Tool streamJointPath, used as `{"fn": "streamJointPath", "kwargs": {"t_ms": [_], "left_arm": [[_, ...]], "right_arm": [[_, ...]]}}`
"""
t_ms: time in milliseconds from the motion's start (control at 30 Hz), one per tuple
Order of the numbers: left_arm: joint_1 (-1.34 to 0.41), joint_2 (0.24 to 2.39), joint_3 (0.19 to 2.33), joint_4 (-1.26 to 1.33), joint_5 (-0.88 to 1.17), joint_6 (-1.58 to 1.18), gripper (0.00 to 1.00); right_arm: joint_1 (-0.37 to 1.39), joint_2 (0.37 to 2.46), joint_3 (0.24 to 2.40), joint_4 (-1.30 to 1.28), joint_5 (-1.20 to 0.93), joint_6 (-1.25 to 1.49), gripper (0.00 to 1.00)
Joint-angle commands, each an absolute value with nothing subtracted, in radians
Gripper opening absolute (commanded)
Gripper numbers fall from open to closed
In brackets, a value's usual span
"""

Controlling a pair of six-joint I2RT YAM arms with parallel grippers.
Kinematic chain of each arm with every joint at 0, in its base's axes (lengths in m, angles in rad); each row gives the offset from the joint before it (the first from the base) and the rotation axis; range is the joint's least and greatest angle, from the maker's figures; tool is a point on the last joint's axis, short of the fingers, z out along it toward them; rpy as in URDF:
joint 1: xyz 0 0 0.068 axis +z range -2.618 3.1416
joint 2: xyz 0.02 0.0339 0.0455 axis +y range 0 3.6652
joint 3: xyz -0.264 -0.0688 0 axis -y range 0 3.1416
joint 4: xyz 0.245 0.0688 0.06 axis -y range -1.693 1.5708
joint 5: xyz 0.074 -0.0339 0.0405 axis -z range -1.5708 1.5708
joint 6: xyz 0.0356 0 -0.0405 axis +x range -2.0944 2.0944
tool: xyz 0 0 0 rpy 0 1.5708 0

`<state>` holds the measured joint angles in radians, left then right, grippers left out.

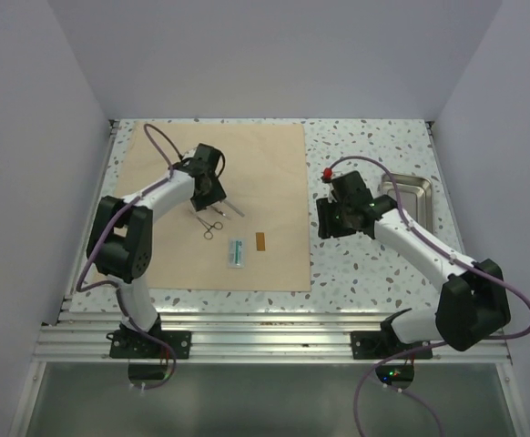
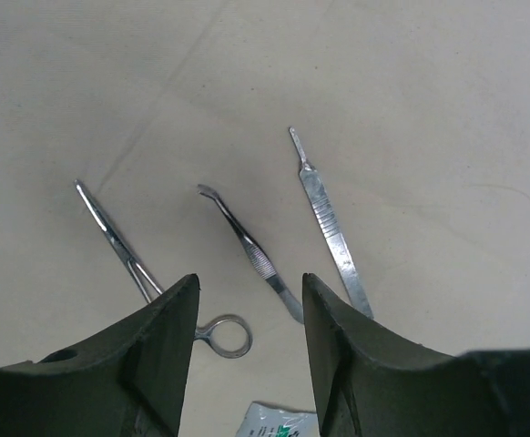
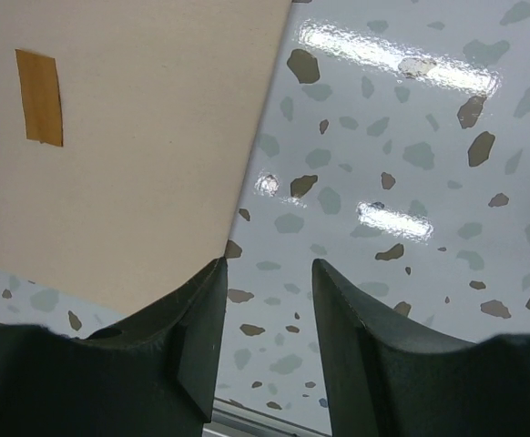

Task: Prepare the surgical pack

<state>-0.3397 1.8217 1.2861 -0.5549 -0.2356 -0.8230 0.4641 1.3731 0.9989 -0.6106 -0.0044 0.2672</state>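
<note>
The tan sheet (image 1: pixel 265 173) lies flat on the left half of the table. On it rest ring-handled metal scissors (image 2: pixel 115 241), tweezers (image 2: pixel 251 250) and a flat scalpel handle (image 2: pixel 331 232), side by side. My left gripper (image 2: pixel 251 284) hovers open just above them with nothing between its fingers. A white-green packet (image 1: pixel 236 252) and a small brown packet (image 3: pixel 39 96) lie nearer the sheet's front. The steel tray (image 1: pixel 409 197) sits at the right. My right gripper (image 3: pixel 267 264) is open and empty over bare table beside the tan sheet (image 3: pixel 128 155), close to its right edge.
The speckled table (image 3: pixel 402 182) lies to the right of the sheet, and white walls close it in on three sides. A small red item (image 1: pixel 327 172) shows by the right wrist. A metal rail (image 1: pixel 265 341) runs along the near edge.
</note>
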Motion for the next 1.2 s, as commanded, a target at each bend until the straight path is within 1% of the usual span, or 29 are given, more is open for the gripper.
{"fn": "streamJointPath", "kwargs": {"t_ms": [0, 233, 333, 500, 900, 967, 1067, 1167], "left_arm": [[-0.336, 1.891, 1.364, -0.58, -0.238, -0.888, 0.52], [-0.336, 1.944, 1.405, -0.595, -0.25, -0.911, 0.49], [-0.336, 1.963, 1.422, -0.603, -0.264, -0.913, 0.44], [-0.336, 1.999, 1.459, -0.62, -0.265, -0.908, 0.4], [-0.336, 2.013, 1.445, -0.609, -0.258, -0.888, 0.37], [-0.336, 2.01, 1.439, -0.6, -0.258, -0.882, 0.34], [-0.333, 2.006, 1.427, -0.568, -0.242, -0.859, 0.27], [-0.327, 2.011, 1.431, -0.554, -0.206, -0.824, 0.17]], "right_arm": [[0.466, 1.331, 0.989, -0.555, -0.041, 0.247, 0.46], [0.468, 1.316, 0.989, -0.548, -0.055, 0.245, 0.46], [0.466, 1.316, 0.988, -0.546, -0.057, 0.245, 0.46], [0.468, 1.313, 0.982, -0.541, -0.055, 0.247, 0.46], [0.468, 1.31, 0.979, -0.537, -0.052, 0.247, 0.46], [0.466, 1.312, 0.977, -0.535, -0.052, 0.249, 0.46], [0.468, 1.316, 0.98, -0.535, -0.057, 0.25, 0.46], [0.468, 1.328, 0.994, -0.54, -0.061, 0.256, 0.47]]}}
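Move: The tweezers lie just under my open left hand, their middle some 2 cm ahead, 1 cm to the right and about 4 cm below. The scalpel handle is about 4 cm to the right of them and 2 cm farther out; the ringed clamp is some 5 cm to their left and 4 cm nearer. The suture packet lies about 12 cm back and 7 cm right of my hand. From my right hand, the tweezers are about 35 cm left, 10 cm ahead and 9 cm down. I bring my left hand down about 3 cm and some 2 cm forward, along the slant of its fingers, onto the ribbed middle of the tweezers. Most of the sinking comes early. The fingers narrow all the way and keep closing once I am low, ending with the tweezers pinched between the pads while I stay down by the cloth. ##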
